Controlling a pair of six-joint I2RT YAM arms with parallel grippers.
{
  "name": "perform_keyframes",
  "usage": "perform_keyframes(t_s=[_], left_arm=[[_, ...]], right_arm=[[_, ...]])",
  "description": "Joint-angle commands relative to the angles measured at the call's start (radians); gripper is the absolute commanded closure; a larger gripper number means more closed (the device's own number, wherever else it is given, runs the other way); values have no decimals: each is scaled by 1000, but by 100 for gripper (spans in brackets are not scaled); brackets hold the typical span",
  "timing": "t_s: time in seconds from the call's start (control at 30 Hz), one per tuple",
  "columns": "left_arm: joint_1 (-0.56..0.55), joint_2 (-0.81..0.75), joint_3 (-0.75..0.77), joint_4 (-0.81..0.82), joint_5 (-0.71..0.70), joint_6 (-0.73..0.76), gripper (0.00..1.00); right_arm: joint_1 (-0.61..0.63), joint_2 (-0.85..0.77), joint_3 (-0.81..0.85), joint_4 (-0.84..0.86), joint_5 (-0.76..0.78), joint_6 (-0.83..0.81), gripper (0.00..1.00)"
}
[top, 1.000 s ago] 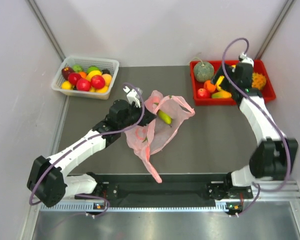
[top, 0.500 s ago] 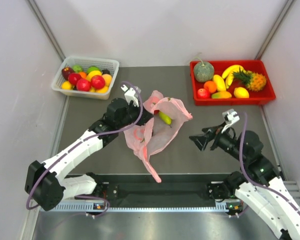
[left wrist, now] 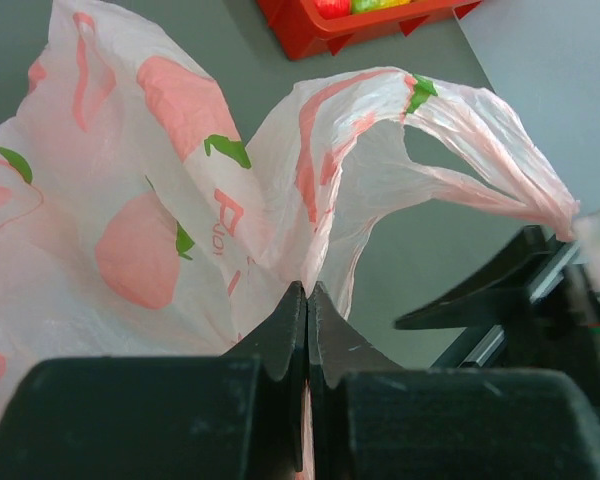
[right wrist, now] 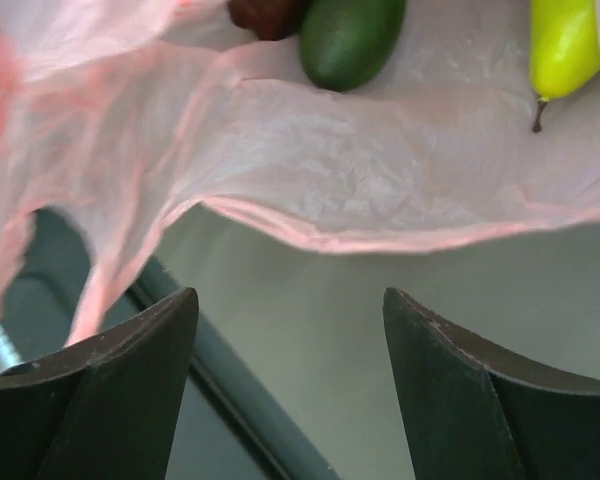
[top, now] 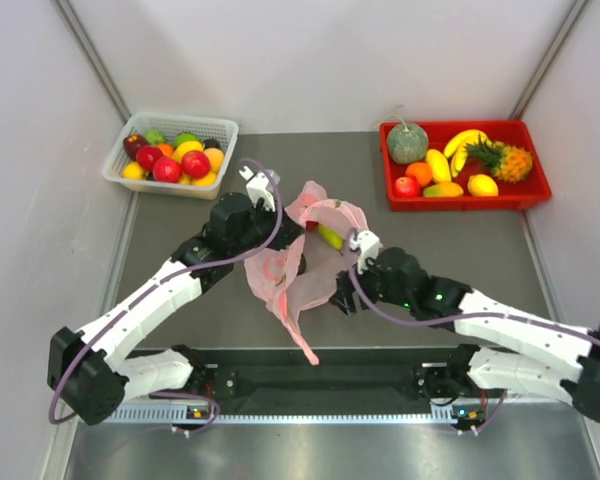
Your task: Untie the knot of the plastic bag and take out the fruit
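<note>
The pink plastic bag [top: 298,268] lies crumpled mid-table with its mouth open. My left gripper [top: 285,247] is shut on a fold of the bag [left wrist: 180,200], the film pinched between the closed jaws [left wrist: 307,290]. A loose handle loop [left wrist: 480,125] arches to the right of them. The knot is out of view. My right gripper [top: 341,298] sits at the bag's right edge, open [right wrist: 290,295], with nothing between its fingers and the bag's rim [right wrist: 380,235] just ahead. Fruit lies on the film: a dark green avocado [right wrist: 350,35], a yellow-green pear [right wrist: 562,45] [top: 330,236] and a dark purple one [right wrist: 267,12].
A white basket [top: 118,178] of mixed fruit stands at the back left. A red tray [top: 536,192] at the back right holds a melon, bananas, a pineapple and small fruit. The arms' black base rail [top: 320,378] runs along the near edge.
My right arm swung from the red tray down to the bag's right edge, its jaws narrowing somewhat. The left gripper stayed shut on the bag and shifted slightly back.
</note>
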State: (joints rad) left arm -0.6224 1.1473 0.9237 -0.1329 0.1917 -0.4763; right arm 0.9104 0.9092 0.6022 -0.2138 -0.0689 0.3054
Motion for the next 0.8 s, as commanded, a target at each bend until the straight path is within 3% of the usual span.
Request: perform_keyframes(t_s=[0.0,0.17,0.27,0.43,0.6,0.77], left_arm=[[3,-32,52,-11,-15,16,100],[3,-38,75,-65,-51,33,100],[3,-61,63,-68,-66,36,100],[4,-89,47,-71,-71,33,100],[4,-100,20,-59,-46,22,100],[6,-112,-14,-43,-32,13,100]], right_arm=[[65,132,119,166,199,-51,26],[87,384,176,399,268,-78,24],[87,506,204,528,273,-83,16],[85,722,295,596,330,-65,3],[85,861,338,695,428,-13,1],[85,979,433,648,440,23,1]])
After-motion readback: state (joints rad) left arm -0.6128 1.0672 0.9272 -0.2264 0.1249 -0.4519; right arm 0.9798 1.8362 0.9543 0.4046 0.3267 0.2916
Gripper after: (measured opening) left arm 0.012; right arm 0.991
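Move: The dark green avocado lies in the open bag about 16 cm ahead of my right hand, 13 cm to its left and 10 cm below. The yellow-green fruit sits roughly 22 cm ahead of that hand, 6 cm to its left and just as low. The bag rim pinched in my left fingers is some 11 cm ahead, 10 cm left and 9 cm above it. From my left hand, the avocado is about 5 cm ahead, neither left nor right, and 19 cm below. I send my right hand into the bag's mouth towards the avocado, sweeping about 14 cm forward and nearly as far left while sinking some 8 cm. I turn it roughly 15 degrees clockwise and spread the part-open fingers wide, their tips ending short of the avocado. My left hand keeps its pinch on the rim and draws it a couple of centimetres left. ##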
